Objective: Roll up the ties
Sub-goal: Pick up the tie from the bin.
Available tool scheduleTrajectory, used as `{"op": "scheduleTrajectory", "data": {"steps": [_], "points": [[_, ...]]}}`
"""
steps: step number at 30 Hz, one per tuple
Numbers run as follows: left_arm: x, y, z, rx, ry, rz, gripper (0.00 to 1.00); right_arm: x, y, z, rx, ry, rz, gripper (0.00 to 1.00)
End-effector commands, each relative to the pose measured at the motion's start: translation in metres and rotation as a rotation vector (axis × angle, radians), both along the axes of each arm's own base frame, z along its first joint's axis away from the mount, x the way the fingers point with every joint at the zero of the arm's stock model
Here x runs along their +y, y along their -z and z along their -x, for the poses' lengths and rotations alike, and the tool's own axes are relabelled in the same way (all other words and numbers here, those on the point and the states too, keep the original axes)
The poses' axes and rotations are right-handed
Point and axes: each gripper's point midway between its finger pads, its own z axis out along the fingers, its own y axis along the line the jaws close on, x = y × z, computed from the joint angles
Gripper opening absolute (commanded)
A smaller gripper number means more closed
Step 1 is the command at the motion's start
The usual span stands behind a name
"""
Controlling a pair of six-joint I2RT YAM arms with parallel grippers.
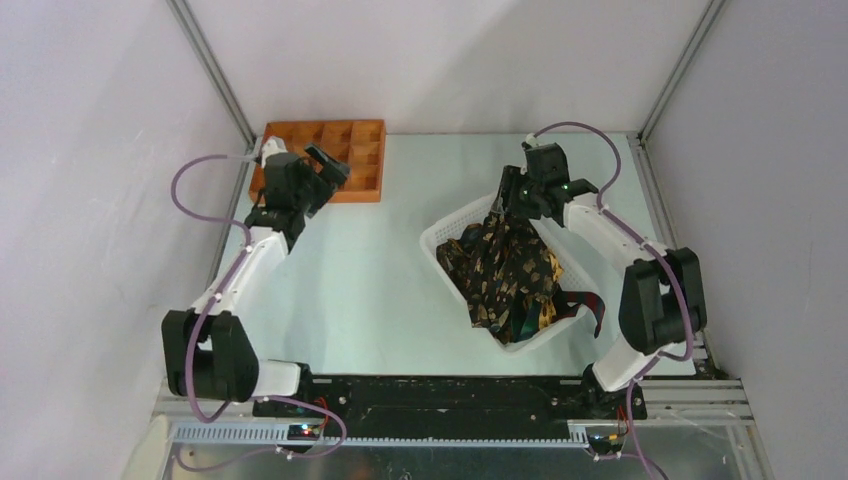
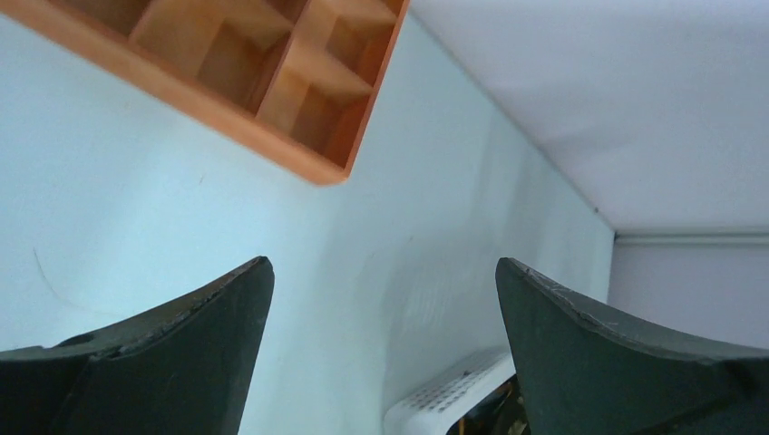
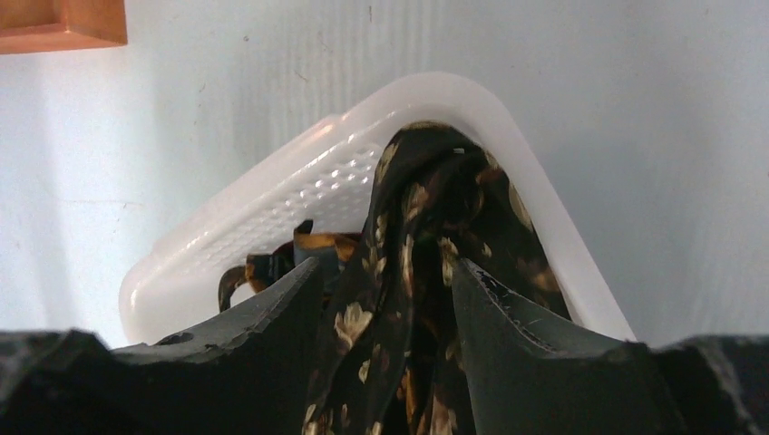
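The ties (image 1: 505, 270) lie in a dark heap with gold leafy print inside the white mesh basket (image 1: 440, 232) right of the table's centre. My right gripper (image 1: 503, 205) hangs over the basket's far corner, and a bunch of tie fabric (image 3: 426, 199) lies loose in the basket (image 3: 299, 181) below it. In the right wrist view that fabric fills the gap of the right gripper (image 3: 388, 272), whose fingers are still closing. My left gripper (image 1: 328, 165) hovers at the far left beside the orange tray (image 1: 370, 190). Wide open, the left gripper (image 2: 381, 272) holds nothing.
The orange compartment tray (image 2: 272, 145) stands at the far left by the wall. The basket's corner (image 2: 449, 399) shows low in the left wrist view. One tie end (image 1: 590, 305) hangs over the basket's right rim. Grey walls close in the table on three sides.
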Motion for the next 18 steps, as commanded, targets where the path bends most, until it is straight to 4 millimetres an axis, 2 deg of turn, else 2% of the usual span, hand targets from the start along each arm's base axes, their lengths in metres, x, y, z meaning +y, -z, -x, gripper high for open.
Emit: {"op": "scheduleTrajectory", "data": {"steps": [1, 5, 9, 13, 16, 18], "points": [[-0.02, -0.034, 0.023, -0.133, 0.12, -0.027, 1.0, 0.01, -0.015, -0.028, -0.056, 0.014, -0.016, 0.57], [-0.025, -0.034, 0.041, -0.137, 0.138, -0.038, 1.0, 0.012, 0.002, -0.033, -0.022, 0.018, -0.017, 0.56], [-0.029, -0.023, 0.052, -0.107, 0.148, -0.069, 1.0, 0.02, 0.013, -0.036, -0.004, 0.004, -0.041, 0.49], [-0.037, -0.011, 0.061, -0.06, 0.173, -0.107, 0.98, 0.023, 0.014, -0.038, -0.006, -0.002, -0.044, 0.35], [-0.046, -0.002, 0.066, -0.03, 0.196, -0.144, 0.97, 0.024, 0.003, -0.041, -0.046, -0.022, -0.037, 0.17], [-0.061, 0.006, 0.073, -0.01, 0.239, -0.164, 0.97, 0.024, -0.009, -0.04, -0.076, -0.034, -0.035, 0.07]]}}
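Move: The patterned tie's far end lies almost under the right hand's open fingers, about 3 cm ahead, 1 cm left and 5 cm down. The bin's far corner rim is roughly 6 cm ahead, 2 cm left and 4 cm below; the bin's middle is some 12 cm back and 2 cm right, 8 cm down. Small dark ties lie about 4 cm back, 8 cm left, 9 cm down. From the left hand, that tie end is about 33 cm right, 3 cm back, 14 cm below. The right hand sinks about 4 cm into the far end of the bin, edging 2 cm forward and slightly left early on with hardly any tilt, and over the second half its fingers close from a bit over half open to nearly shut, pinching a fold of the patterned tie. Meanwhile the left hand, wide open and empty, goes back about 6 cm and right 5 cm, away from the orange tray towards the bin, dipping, rising and ending near its starting height while turning some 10 degrees clockwise. ##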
